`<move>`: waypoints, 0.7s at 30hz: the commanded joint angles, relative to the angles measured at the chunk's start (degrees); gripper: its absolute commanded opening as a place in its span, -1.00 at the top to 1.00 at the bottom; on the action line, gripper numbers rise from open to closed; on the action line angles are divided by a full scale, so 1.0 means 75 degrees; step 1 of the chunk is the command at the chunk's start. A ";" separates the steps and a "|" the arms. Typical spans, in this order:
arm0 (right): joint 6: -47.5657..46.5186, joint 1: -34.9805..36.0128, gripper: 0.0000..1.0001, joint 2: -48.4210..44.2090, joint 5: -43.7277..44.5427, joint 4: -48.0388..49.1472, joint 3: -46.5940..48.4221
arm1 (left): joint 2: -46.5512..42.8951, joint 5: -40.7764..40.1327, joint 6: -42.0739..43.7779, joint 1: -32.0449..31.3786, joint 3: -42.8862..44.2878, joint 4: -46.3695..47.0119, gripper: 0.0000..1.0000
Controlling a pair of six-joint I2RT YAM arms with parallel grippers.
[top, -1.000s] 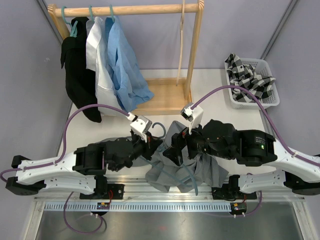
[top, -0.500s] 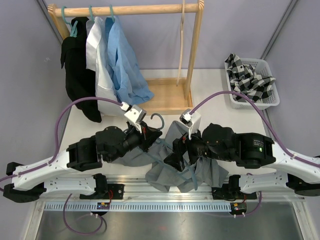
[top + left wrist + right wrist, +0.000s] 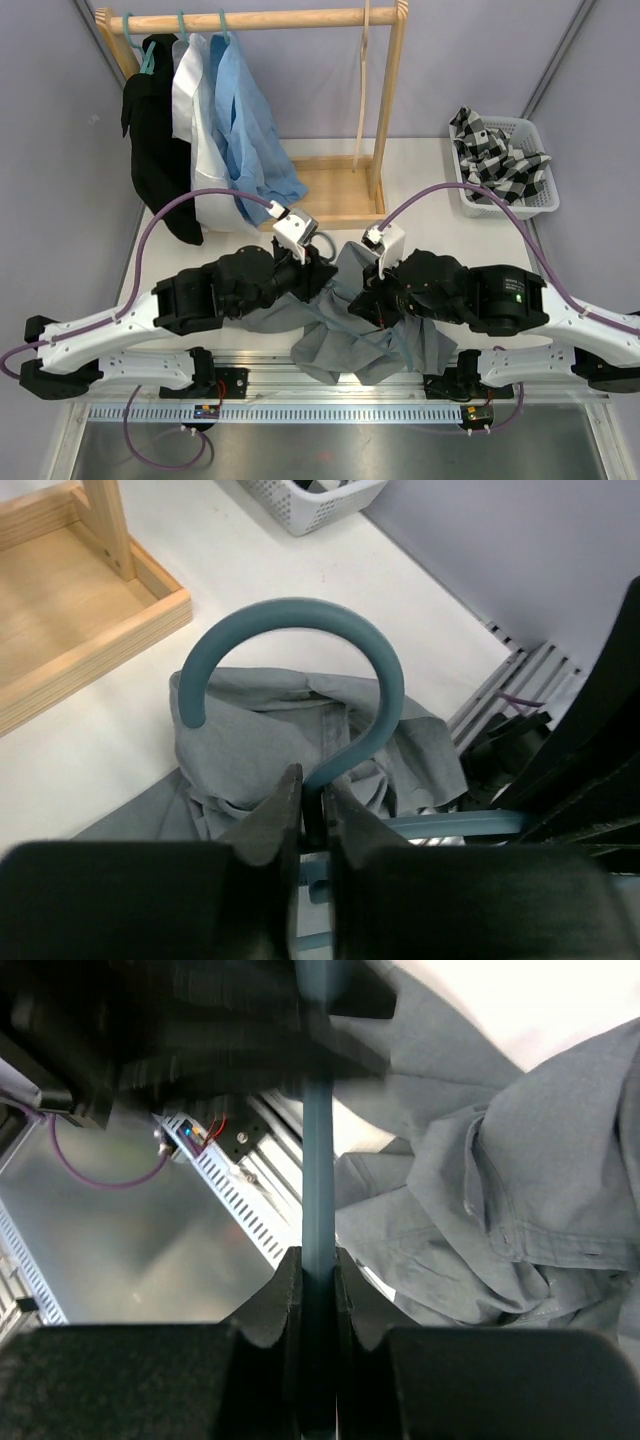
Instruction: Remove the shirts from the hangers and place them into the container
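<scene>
A grey shirt (image 3: 340,345) lies crumpled at the table's near edge between both arms, below a teal hanger (image 3: 330,620). My left gripper (image 3: 315,800) is opening around the neck of that hanger's hook, which curls above the grey shirt (image 3: 260,740). My right gripper (image 3: 317,1270) is shut on the hanger's straight teal arm (image 3: 317,1160), with grey shirt (image 3: 530,1180) folds beside it. The white mesh container (image 3: 545,200) stands at the far right and holds the checked shirt (image 3: 490,150).
A wooden rack (image 3: 390,110) at the back carries black (image 3: 160,150), white (image 3: 200,130) and light blue (image 3: 250,130) shirts on teal hangers, plus a pale wooden hanger (image 3: 365,80). Its base tray (image 3: 330,195) lies just beyond my grippers. Purple cables loop over both arms.
My right gripper, open a second ago, has shut on the hanger's arm. My left gripper has carried the hook up and to the right, towards the right gripper.
</scene>
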 commanded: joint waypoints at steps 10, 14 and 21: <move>-0.0623 0.0124 1.00 0.0514 0.1175 -0.0097 0.1498 | -0.1722 -0.3106 -0.0460 -0.0712 0.0117 -0.0186 -0.98; -0.0905 0.0124 1.00 0.1227 0.2817 -0.0635 0.2482 | -0.2392 -0.3424 -0.0810 -0.1251 -0.0280 -0.0477 -0.98; -0.1794 0.0124 1.00 0.2810 0.5338 -0.0637 0.4472 | -0.2733 -0.3401 -0.1947 -0.1697 -0.1147 -0.0983 -0.98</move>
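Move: The right hand grips the grey hanger's arm. The free stretch of rail just left of the wooden hanger is about 38 cm ahead of it, 4 cm left and 25 cm up; the wooden hanger hangs 38 cm straight ahead, 12 cm higher. The grey shirt lies 8 cm ahead, directly below by nearly 30 cm. From the left hand, holding the hanger by its hook, that rail spot is about 32 cm ahead, 5 cm right, 23 cm up. The left fingers open wide and let go of the hanger by its hook, and that hand then backs off about 10 cm to its left, rising and starting to sink again. The right hand keeps its pinch on the hanger and, after a brief pause, carries it up some 10 cm and forward 8 cm towards the rail, tipping up and turning clockwise, about 20 degrees each. ##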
